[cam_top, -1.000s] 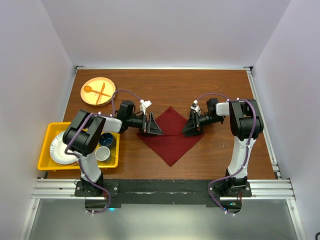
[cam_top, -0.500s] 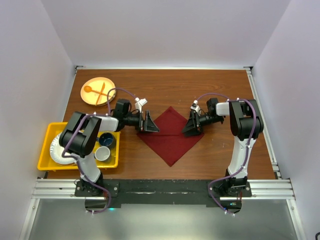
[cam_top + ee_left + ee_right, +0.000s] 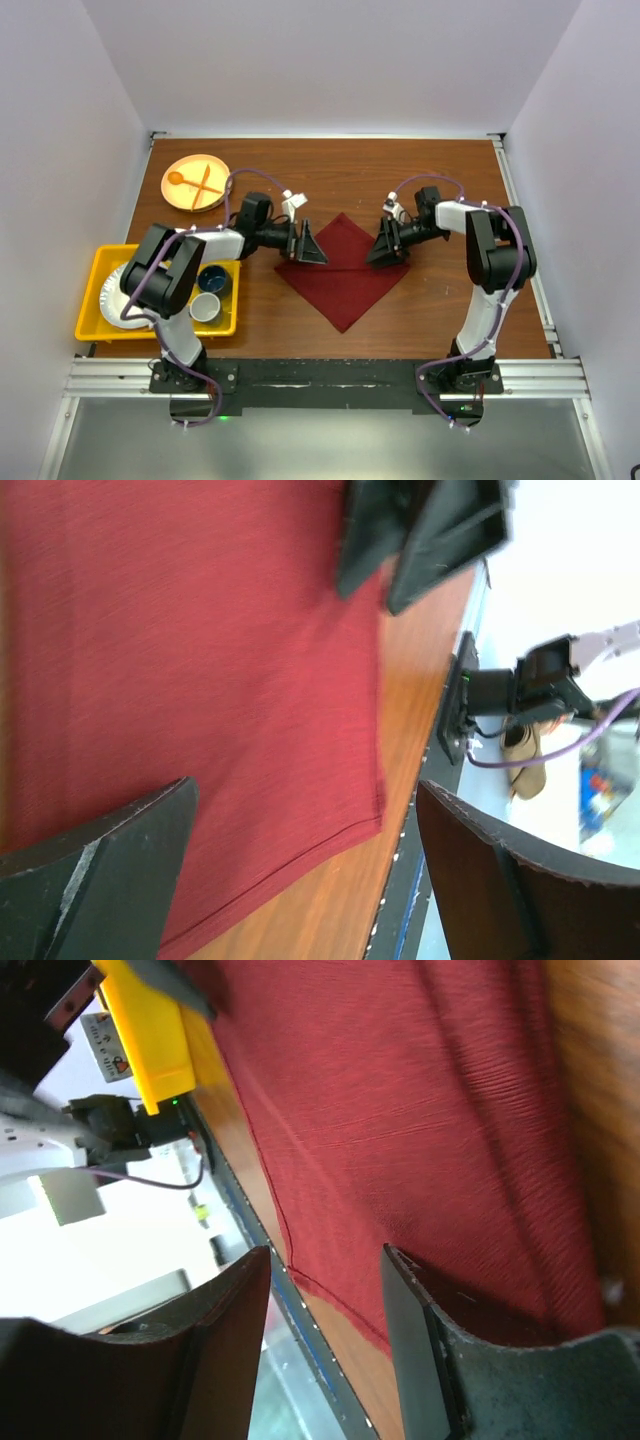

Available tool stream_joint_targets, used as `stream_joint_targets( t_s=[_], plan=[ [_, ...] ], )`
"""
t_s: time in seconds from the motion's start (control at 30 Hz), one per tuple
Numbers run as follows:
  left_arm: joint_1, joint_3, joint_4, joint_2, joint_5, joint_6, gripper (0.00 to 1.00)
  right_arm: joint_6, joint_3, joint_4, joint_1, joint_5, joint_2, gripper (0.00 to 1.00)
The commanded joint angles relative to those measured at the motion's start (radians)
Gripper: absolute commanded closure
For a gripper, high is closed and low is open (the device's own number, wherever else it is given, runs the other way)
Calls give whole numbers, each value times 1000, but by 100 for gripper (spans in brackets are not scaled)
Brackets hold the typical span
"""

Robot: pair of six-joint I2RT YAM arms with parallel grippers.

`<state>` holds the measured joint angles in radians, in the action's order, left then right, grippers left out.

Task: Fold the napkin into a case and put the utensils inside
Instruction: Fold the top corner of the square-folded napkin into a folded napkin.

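The maroon napkin (image 3: 343, 272) lies flat on the wooden table as a diamond, one corner toward the arms. My left gripper (image 3: 311, 245) hovers open over its left corner, jaws wide with only cloth (image 3: 200, 630) beneath them (image 3: 305, 790). My right gripper (image 3: 386, 245) stands open at the right corner, with nothing between its fingers (image 3: 325, 1255); the red cloth (image 3: 400, 1090) and its hemmed near corner lie below. The two grippers face each other across the napkin. No folded case shows. The utensils are on the plate at the back left.
An orange plate (image 3: 185, 195) with an orange spoon and fork sits at the back left. A yellow tray (image 3: 90, 325) at the left edge holds a white plate and two cups. The table's near edge and black rail (image 3: 320, 372) run below the napkin's corner.
The left gripper has shifted slightly toward the back, over the napkin's left corner. The right arm's elbow has swung outward; its gripper has hardly moved. The napkin lies as before.
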<state>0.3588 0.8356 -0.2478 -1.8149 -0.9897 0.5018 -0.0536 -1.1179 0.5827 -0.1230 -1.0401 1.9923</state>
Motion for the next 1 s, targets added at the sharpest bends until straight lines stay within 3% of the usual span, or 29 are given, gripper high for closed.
stream_joint_targets(
  t_s=[0.0,0.2,0.37,0.73,0.97],
  plan=[
    [115,83,-42,98,9,-16,4,-29,-33,52,8,51,-168,55],
    [239,163,-215,-32,77,125,6,-32,-23,71,19,178,-182,70],
    [313,287,-234,-158,115,175,7,-22,-31,30,20,274,-113,76],
    [324,260,-237,-242,111,211,7,-34,-40,2,20,385,-24,80],
    [266,177,-232,-245,126,233,7,-32,-30,2,20,413,-18,80]
  ],
)
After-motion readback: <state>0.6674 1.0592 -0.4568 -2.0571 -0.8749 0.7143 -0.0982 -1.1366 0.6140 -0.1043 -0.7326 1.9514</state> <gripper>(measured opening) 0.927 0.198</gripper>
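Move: The crease across the middle of the diamond-laid napkin is the line both hands work on. Its right half lies about 13 cm right of the left hand and 3 cm nearer the base, some 5 cm below; the napkin's top corner is some 10 cm ahead and 8 cm to the right. From the right hand, the napkin's right corner is about 5 cm to the right, 3 cm back and 3 cm down, and the top corner 11 cm ahead and 12 cm to the left. The left hand, fingers still wide open, hops off to the right along the crease towards the right hand, arching some 5 cm up and coming down about 13 cm farther over, its lower finger seeming to rest on the cloth beyond the napkin's middle. Meanwhile the right hand lifts about 5 cm and drops to a lower spot than before, shifting a few centimetres right towards the right corner, closing its half-open fingers most of the way and tipping them more steeply down to press on the cloth beside the folded edge. ##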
